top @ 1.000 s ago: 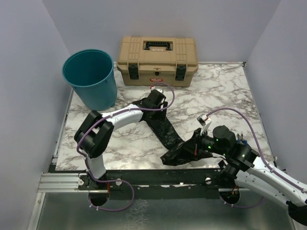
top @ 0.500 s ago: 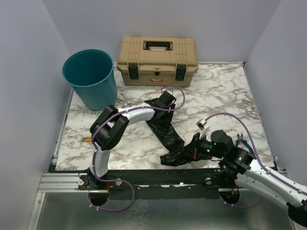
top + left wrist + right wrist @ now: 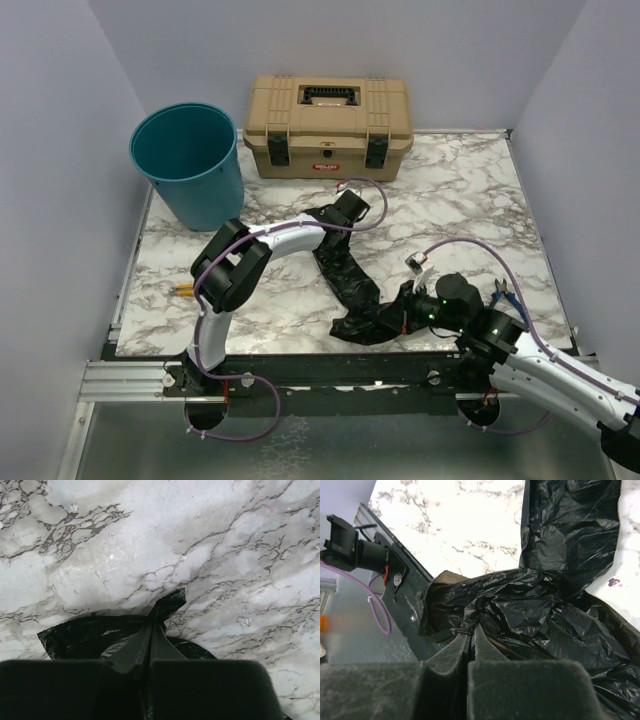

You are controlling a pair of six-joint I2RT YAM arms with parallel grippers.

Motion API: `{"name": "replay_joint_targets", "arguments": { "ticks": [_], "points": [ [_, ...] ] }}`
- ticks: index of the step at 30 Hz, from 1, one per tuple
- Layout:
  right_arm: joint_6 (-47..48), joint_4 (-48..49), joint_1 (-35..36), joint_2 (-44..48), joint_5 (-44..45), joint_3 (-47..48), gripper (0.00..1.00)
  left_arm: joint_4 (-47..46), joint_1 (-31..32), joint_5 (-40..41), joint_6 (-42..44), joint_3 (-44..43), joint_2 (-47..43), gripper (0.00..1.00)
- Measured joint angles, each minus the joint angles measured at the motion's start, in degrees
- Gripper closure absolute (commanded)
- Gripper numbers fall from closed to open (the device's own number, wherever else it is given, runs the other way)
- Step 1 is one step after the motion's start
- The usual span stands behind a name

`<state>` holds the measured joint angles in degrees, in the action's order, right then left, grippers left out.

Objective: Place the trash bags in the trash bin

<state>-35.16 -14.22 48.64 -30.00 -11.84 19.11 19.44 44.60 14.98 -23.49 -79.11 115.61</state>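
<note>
A crinkled black trash bag (image 3: 350,280) lies stretched across the marble table from the middle to the near edge. My left gripper (image 3: 322,221) is shut on the bag's far end (image 3: 165,605), pinching a fold of film between its fingers. At the near edge my right gripper (image 3: 398,322) is shut on the bunched end of the trash bag (image 3: 545,620). The teal trash bin (image 3: 190,165) stands upright at the back left, apart from both grippers.
A tan toolbox (image 3: 328,126) with black latches sits at the back centre. A small orange-tipped object (image 3: 184,291) lies near the left edge. The table's front rail (image 3: 405,590) runs just beside the right gripper.
My left gripper has closed on the far end of the bag after shifting slightly right. The right arm has moved lower at the near edge, still gripping the bag.
</note>
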Motion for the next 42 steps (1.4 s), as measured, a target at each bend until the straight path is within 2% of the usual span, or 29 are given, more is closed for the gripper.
{"name": "replay_joint_targets", "arguments": {
  "ticks": [5, 9, 15, 19, 24, 25, 26, 27, 28, 29, 34, 42],
  "points": [
    [-0.44, 3.82, 0.00, -7.65, -4.70, -1.27, 0.99, 1.46, 0.15, 0.11, 1.05, -1.22, -2.47, 1.00],
    [-0.74, 6.51, 1.09, -15.02, -8.13, -1.51, 0.99, 1.53, -0.74, -0.04, 1.92, -5.99, -7.63, 1.00],
    [-0.79, 7.82, 3.82, -16.48, -10.67, -2.51, 0.99, -0.96, -8.24, -2.08, 1.99, -12.37, -16.59, 1.00],
    [-1.01, 9.86, 3.87, -15.23, -12.09, -3.78, 0.99, -2.78, -11.93, -3.56, 2.29, -11.32, -20.46, 1.00],
    [-1.51, 13.88, 4.70, -18.21, -14.14, -4.04, 0.99, -5.55, -11.13, -7.19, 1.99, -6.21, -21.99, 1.00],
    [-1.55, 14.29, 5.07, -19.10, -14.21, -4.02, 0.99, -5.66, -10.95, -7.85, 1.90, -5.64, -21.94, 0.92],
    [-1.64, 14.53, 5.35, -19.96, -14.21, -4.02, 0.99, -5.64, -10.82, -8.44, 1.84, -5.07, -21.92, 0.78],
    [-1.75, 14.60, 5.49, -20.72, -14.19, -4.02, 0.99, -5.66, -10.78, -9.01, 1.81, -4.72, -21.92, 0.58],
    [-1.90, 14.60, 5.68, -21.49, -13.94, -3.98, 0.98, -5.92, -10.78, -9.40, 1.62, -4.42, -21.97, 0.47],
    [-1.97, 14.58, 5.70, -21.84, -13.75, -3.98, 0.98, -6.43, -10.78, -9.66, 1.38, -3.72, -22.21, 0.43],
    [-2.51, 15.12, 5.75, -22.12, -11.91, -3.91, 0.96, -6.49, -10.80, -9.94, 0.28, 6.75, -28.46, 0.29],
    [-2.43, 16.17, 5.75, -24.61, -10.86, -2.45, 0.96, -5.40, -10.84, -14.95, -4.11, 29.44, -50.18, 0.26]
  ]
}}
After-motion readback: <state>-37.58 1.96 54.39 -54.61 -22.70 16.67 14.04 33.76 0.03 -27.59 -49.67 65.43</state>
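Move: The left hand already pinches the trash bag near its far end, just above the table; the bag's middle lies about 13 cm back and 3 cm to its right. The bin stands roughly 9 cm farther out and 30 cm left of that hand, the toolbox some 22 cm ahead and 3 cm left. From the right hand, still gripping the bag's near part, the bag's middle is about 10 cm ahead, 8 cm left and 11 cm below. Still pinching the bag's far end, the left hand whips it up about 26 cm and some 8 cm forward, fingers tipping upward, sinks slightly, then opens wide and lets go, drawing back, down and left above the bag. The right hand keeps its grip, dipping about 6 cm while easing back and left. ##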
